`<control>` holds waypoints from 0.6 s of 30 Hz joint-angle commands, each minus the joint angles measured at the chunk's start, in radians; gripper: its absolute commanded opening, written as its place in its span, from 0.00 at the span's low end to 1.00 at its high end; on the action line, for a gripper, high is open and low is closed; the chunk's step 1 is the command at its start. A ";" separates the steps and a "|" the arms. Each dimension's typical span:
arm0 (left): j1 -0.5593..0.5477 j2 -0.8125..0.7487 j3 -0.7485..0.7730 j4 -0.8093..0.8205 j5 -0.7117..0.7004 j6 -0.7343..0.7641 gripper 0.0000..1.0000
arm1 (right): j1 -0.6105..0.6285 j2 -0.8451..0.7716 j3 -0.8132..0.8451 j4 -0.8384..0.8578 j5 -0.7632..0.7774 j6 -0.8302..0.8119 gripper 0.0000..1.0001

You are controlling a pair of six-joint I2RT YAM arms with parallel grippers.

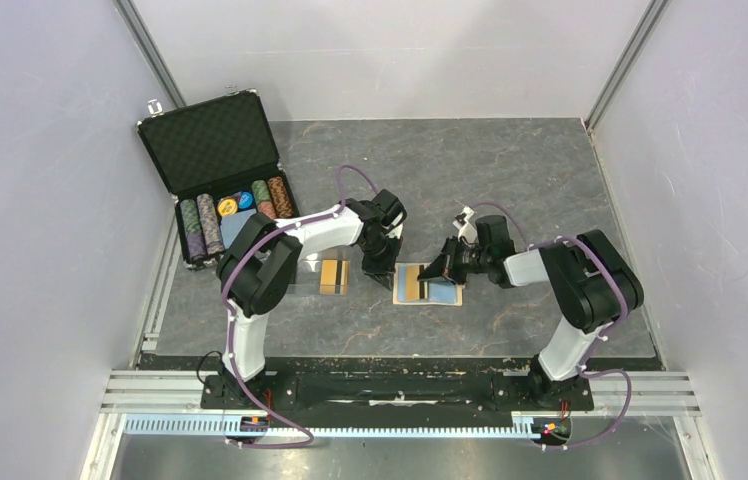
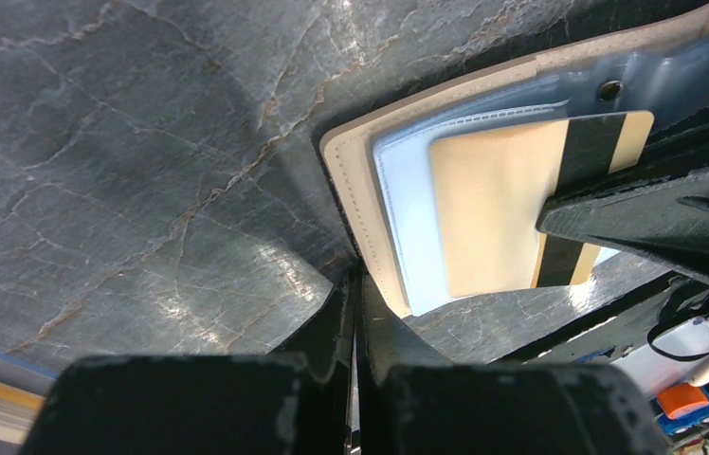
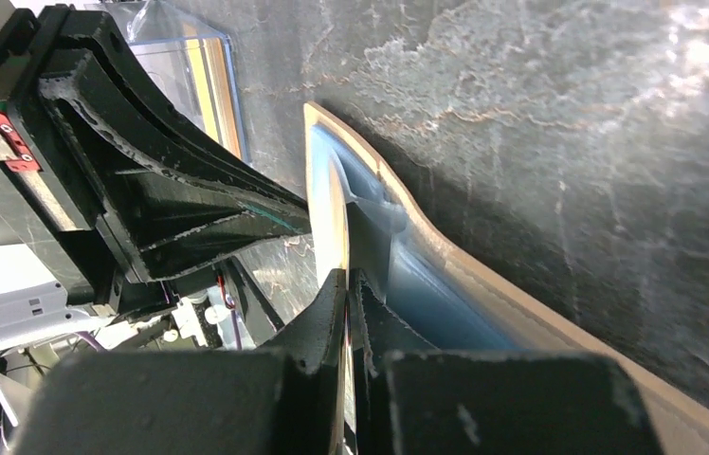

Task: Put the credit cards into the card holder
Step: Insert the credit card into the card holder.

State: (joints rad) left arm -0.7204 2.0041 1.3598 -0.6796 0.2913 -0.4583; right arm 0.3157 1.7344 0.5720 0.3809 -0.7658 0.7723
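Observation:
The card holder [image 1: 445, 293], a tan wallet with blue lining, lies open on the dark table. My right gripper [image 1: 431, 271] is shut on a gold credit card [image 2: 488, 209] with a black stripe. That card lies partly in the wallet's clear pocket, and in the right wrist view the card [image 3: 330, 218] shows edge-on between my right gripper [image 3: 347, 275] jaws. My left gripper [image 2: 358, 280] is shut, its tips down at the wallet's tan rim [image 2: 355, 171], with nothing visible between them. A second gold-orange card [image 1: 334, 277] lies left of the wallet.
A clear plastic box holds the second card. A black foam-lined case [image 1: 212, 145] stands open at the back left, with rows of poker chips [image 1: 235, 212] in it. Grey walls close in the table on three sides.

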 commanded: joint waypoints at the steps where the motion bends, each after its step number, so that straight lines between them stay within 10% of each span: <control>1: -0.011 -0.002 -0.002 0.021 -0.006 -0.075 0.02 | 0.029 0.027 0.038 0.040 0.035 0.017 0.00; 9: -0.011 -0.015 -0.024 0.026 -0.014 -0.105 0.02 | 0.041 0.047 0.048 0.061 0.039 0.024 0.02; 18: -0.011 -0.009 -0.014 0.029 -0.007 -0.104 0.02 | 0.042 -0.026 0.166 -0.331 0.168 -0.226 0.38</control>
State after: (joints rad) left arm -0.7204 2.0018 1.3521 -0.6785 0.2905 -0.5346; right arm 0.3500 1.7496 0.6788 0.2337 -0.7036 0.6876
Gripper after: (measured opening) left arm 0.028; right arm 0.347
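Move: The credit card lies just beneath the right gripper's closed tips, its middle about 1 cm left, 1 cm back and 1 cm down. The card holder's middle is some 2 cm right, 1 cm back and 1 cm below the right hand; the stack of cards in the clear box is roughly 17 cm left and level with that hand. From the left gripper, closed at the holder's left edge, the card is about 5 cm right and 1 cm ahead. Slide the right gripper's closed tips about 1 cm farther left, towards the left gripper, with the card under them. Then ease about half a centimetre forward while opening the fingers to roughly a third, so they straddle the card's striped right edge. Keep the left gripper shut at the holder's left edge, turning it barely 5 degrees counter-clockwise. ##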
